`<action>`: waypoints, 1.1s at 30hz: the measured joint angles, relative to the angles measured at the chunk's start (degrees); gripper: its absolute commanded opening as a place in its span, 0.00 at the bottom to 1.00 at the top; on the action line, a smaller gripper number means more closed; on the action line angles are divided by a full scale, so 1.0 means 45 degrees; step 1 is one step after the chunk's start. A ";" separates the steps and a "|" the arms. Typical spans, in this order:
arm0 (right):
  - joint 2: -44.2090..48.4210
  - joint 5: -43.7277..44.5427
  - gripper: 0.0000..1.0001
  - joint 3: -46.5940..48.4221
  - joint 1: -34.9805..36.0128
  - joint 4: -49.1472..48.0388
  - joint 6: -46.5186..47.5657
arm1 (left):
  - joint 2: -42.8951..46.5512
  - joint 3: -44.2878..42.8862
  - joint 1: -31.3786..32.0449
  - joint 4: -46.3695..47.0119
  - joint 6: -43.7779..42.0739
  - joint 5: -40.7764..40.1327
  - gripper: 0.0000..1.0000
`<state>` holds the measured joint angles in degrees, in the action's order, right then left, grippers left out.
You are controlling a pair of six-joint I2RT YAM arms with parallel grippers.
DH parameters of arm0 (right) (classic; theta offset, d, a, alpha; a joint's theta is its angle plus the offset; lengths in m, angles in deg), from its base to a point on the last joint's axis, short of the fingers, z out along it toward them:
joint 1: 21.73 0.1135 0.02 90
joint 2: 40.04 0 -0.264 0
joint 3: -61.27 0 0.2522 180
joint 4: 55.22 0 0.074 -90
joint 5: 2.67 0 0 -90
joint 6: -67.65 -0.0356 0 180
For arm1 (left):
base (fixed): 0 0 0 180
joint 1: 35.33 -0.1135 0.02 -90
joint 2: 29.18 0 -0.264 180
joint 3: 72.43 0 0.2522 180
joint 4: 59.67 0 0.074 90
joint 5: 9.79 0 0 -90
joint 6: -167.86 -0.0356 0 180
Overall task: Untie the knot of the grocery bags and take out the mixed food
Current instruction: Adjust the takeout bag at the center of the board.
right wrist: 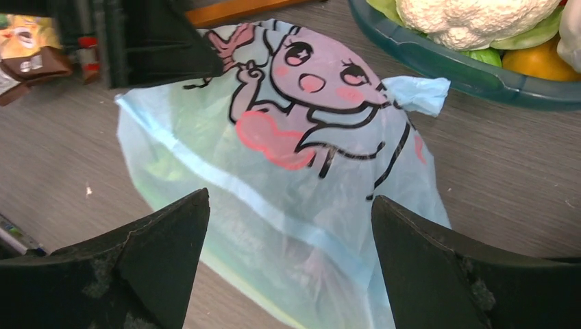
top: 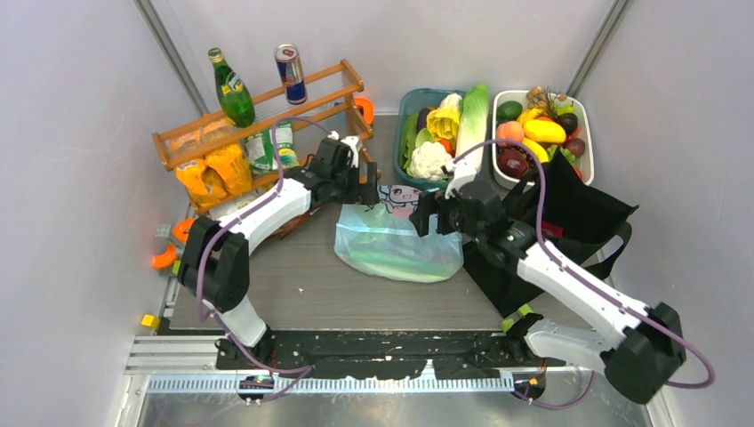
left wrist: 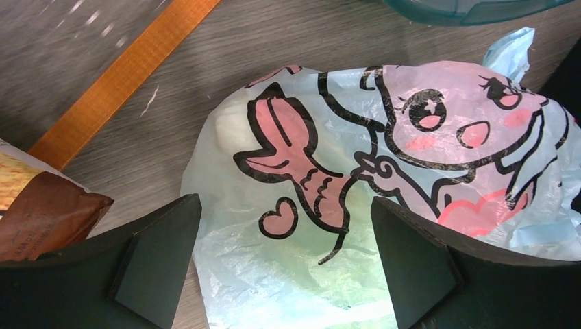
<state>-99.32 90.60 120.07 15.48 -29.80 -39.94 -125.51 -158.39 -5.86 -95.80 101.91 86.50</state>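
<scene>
The light-blue plastic grocery bag (top: 396, 242) printed with pink cartoon figures lies on the table between both arms. Green and white shapes show through its film. Its knot (right wrist: 418, 94) is a small twisted blue bunch at the far right of the bag's top, also seen as the knot (left wrist: 510, 51) in the left wrist view. My left gripper (left wrist: 284, 200) stands open just above the bag (left wrist: 342, 226), and my right gripper (right wrist: 290, 196) stands open above the bag (right wrist: 294, 171) from the other side. The black fabric tote (top: 582, 213) sits to the right. A brown snack packet (left wrist: 48, 212) lies left of the bag.
A wooden rack (top: 258, 116) at back left carries a green bottle (top: 233, 89), a can (top: 290, 73) and orange crisp packs (top: 213, 169). Behind the bag stand a teal tub (top: 402, 133) of vegetables and a white tub (top: 587, 142) of fruit.
</scene>
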 measured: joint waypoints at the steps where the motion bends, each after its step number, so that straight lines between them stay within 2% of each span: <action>1: -0.0515 -0.0209 0.96 0.0277 -0.0223 0.0029 0.0126 | 0.0049 0.0034 0.0000 0.0058 -0.0005 0.0010 0.99; 7: -0.2997 -0.1248 0.96 0.2025 -0.1350 0.0457 0.0894 | 0.1511 0.0607 0.0000 -0.0053 -0.0296 0.0083 1.00; 13: -0.4673 -0.1656 0.96 0.3415 -0.2307 0.0957 0.1967 | 0.4167 0.0816 -0.0049 -0.1141 -0.0816 -0.0053 1.00; 17: -0.6028 -0.1831 1.00 0.4454 -0.2419 0.1540 0.2769 | 0.6067 0.0792 -0.0316 -0.2030 -0.1083 0.0010 0.99; 18: -0.6377 -0.1909 0.98 0.4663 -0.2448 0.1632 0.2924 | 0.6358 0.0758 -0.0408 -0.2249 -0.1141 0.0058 0.99; 20: -0.7213 -0.2254 0.93 0.5032 -0.2497 0.1744 0.3254 | 0.6912 0.0563 -0.0685 -0.2798 -0.1433 0.0228 1.00; 24: -0.8136 -0.3147 0.71 0.5183 -0.2608 0.2127 0.3648 | 0.7368 0.0447 -0.1015 -0.3138 -0.2239 0.0083 1.00; 29: -0.8315 -0.4255 0.61 0.5090 -0.2637 0.2370 0.3604 | 0.7427 0.0908 -0.1360 -0.3099 -0.2759 -0.0330 1.00; 31: -0.8179 -0.4745 0.43 0.4750 -0.2642 0.2069 0.3492 | 0.7436 0.1234 -0.1457 -0.3104 -0.2793 -0.0355 1.00; 32: -0.8131 -0.4979 0.26 0.4556 -0.2642 0.1953 0.3468 | 0.7436 0.1384 -0.1491 -0.3104 -0.2798 -0.0374 0.99; 33: -0.8077 -0.5328 0.18 0.4284 -0.2642 0.1797 0.3279 | 0.7436 0.1501 -0.1496 -0.3113 -0.2798 -0.0384 1.00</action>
<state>-135.67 66.62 139.35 3.59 -21.71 -25.18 -92.05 -151.64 -12.59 -109.81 89.32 84.77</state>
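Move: The takeout bag's knotted top lies about 6 cm ahead of the right hand, 2 cm to its left and 11 cm below; the bag's middle is some 3 cm ahead and 6 cm left of that hand. The teal basin sits about 22 cm ahead and 4 cm right, the black bag 5 cm ahead and some 27 cm right. From the left hand the knotted top is roughly 11 cm right, 2 cm back and 5 cm below. The takeout bag's top, just beside the knot's blue tab, is what the open right hand goes for: it reaches about 10 cm forward, then sinks steeply and eases back a little, tipping down some 20 degrees and turning counter-clockwise, while its fingers close about halfway on the plastic. The left hand, open, clears away from the bag, up, left and back, sinking slightly last. ##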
